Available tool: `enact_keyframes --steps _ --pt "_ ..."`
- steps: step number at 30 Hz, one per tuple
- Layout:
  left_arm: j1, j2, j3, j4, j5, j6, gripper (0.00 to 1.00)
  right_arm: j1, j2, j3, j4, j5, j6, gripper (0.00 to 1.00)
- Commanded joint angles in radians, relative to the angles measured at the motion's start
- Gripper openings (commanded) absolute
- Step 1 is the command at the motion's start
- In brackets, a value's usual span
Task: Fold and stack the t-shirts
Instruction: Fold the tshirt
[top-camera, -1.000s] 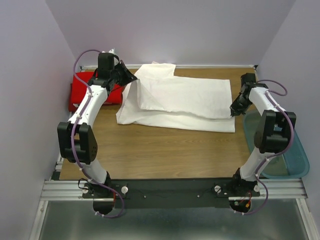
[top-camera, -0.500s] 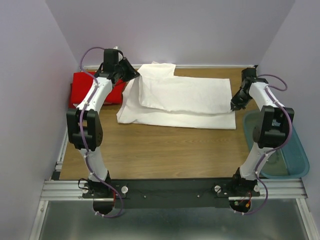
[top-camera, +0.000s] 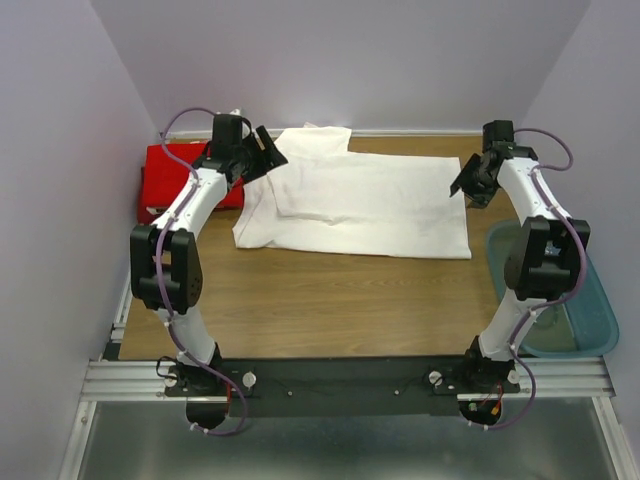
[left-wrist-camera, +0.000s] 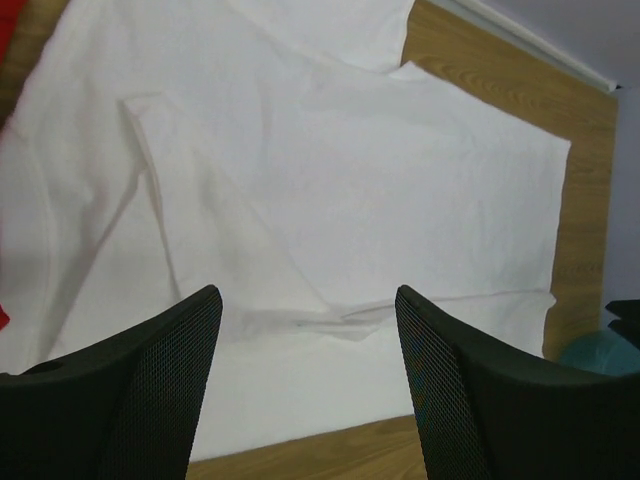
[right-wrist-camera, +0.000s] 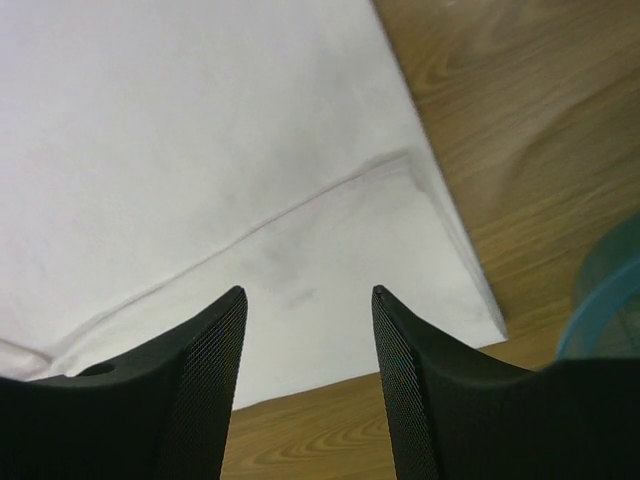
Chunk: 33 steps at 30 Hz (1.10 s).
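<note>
A white t-shirt (top-camera: 360, 205) lies spread and partly folded across the far half of the wooden table, plain side up; it fills the left wrist view (left-wrist-camera: 330, 180) and the right wrist view (right-wrist-camera: 200, 150). A red t-shirt (top-camera: 180, 172) lies folded at the far left, partly behind the left arm. My left gripper (top-camera: 268, 152) hangs open above the white shirt's left end, nothing between its fingers (left-wrist-camera: 150, 390). My right gripper (top-camera: 464, 186) is open above the shirt's right edge, empty.
A translucent blue-tinted tub (top-camera: 590, 310) stands at the right table edge, its rim showing in the right wrist view (right-wrist-camera: 610, 300). Bare wood (top-camera: 330, 300) lies between the shirt and the arm bases. Walls close in on three sides.
Both grippers have gone from shut to open, letting go of the white shirt's folded-over layer, which now lies flat. The right has risen and drawn back towards the far side; the left has sunk a little.
</note>
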<state>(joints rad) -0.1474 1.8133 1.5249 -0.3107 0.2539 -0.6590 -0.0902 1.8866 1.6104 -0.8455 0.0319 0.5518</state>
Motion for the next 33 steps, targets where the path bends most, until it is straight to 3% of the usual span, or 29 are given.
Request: enact_keyframes --steps 1,7,14,23,33 --pt "-0.061 -0.078 -0.158 0.022 -0.070 0.045 0.78 0.122 -0.083 -0.075 0.057 -0.067 -0.038 0.60" --pt "-0.092 -0.144 -0.351 0.096 -0.062 0.016 0.78 0.240 -0.050 -0.197 0.118 -0.130 0.016 0.60" --pt "-0.107 -0.158 -0.529 0.225 -0.041 -0.014 0.78 0.247 -0.012 -0.308 0.198 -0.187 0.040 0.60" --pt "-0.146 -0.094 -0.597 0.265 -0.126 0.010 0.78 0.248 0.011 -0.414 0.207 -0.152 0.016 0.60" --pt "-0.165 -0.166 -0.703 0.228 -0.205 -0.022 0.78 0.245 -0.060 -0.576 0.145 -0.084 0.042 0.60"
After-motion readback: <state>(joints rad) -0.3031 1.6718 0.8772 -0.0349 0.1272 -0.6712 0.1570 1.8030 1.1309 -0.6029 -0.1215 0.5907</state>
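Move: The t-shirt's near strip is the target. From the left gripper, its touchdown spot lies about 13 cm back, 2 cm right and 16 cm below; the folded layer's corner is 6 cm back, 2 cm right, and the red stack 5 cm ahead, 28 cm left. From the right gripper, the strip's spot is about 9 cm back, 12 cm left and 10 cm down; the shirt's near right corner is 12 cm back, 3 cm right, the tub 20 cm back, 18 cm right. Bring the left gripper down some 15 cm and back about 13 onto the shirt's near strip, tipping its fingers a little steeper. Swing the right gripper about 12 cm left, turning counter-clockwise, then sink it back onto the strip and draw it the last bit towards the base, fingertips on the cloth. Keep both grippers open. ##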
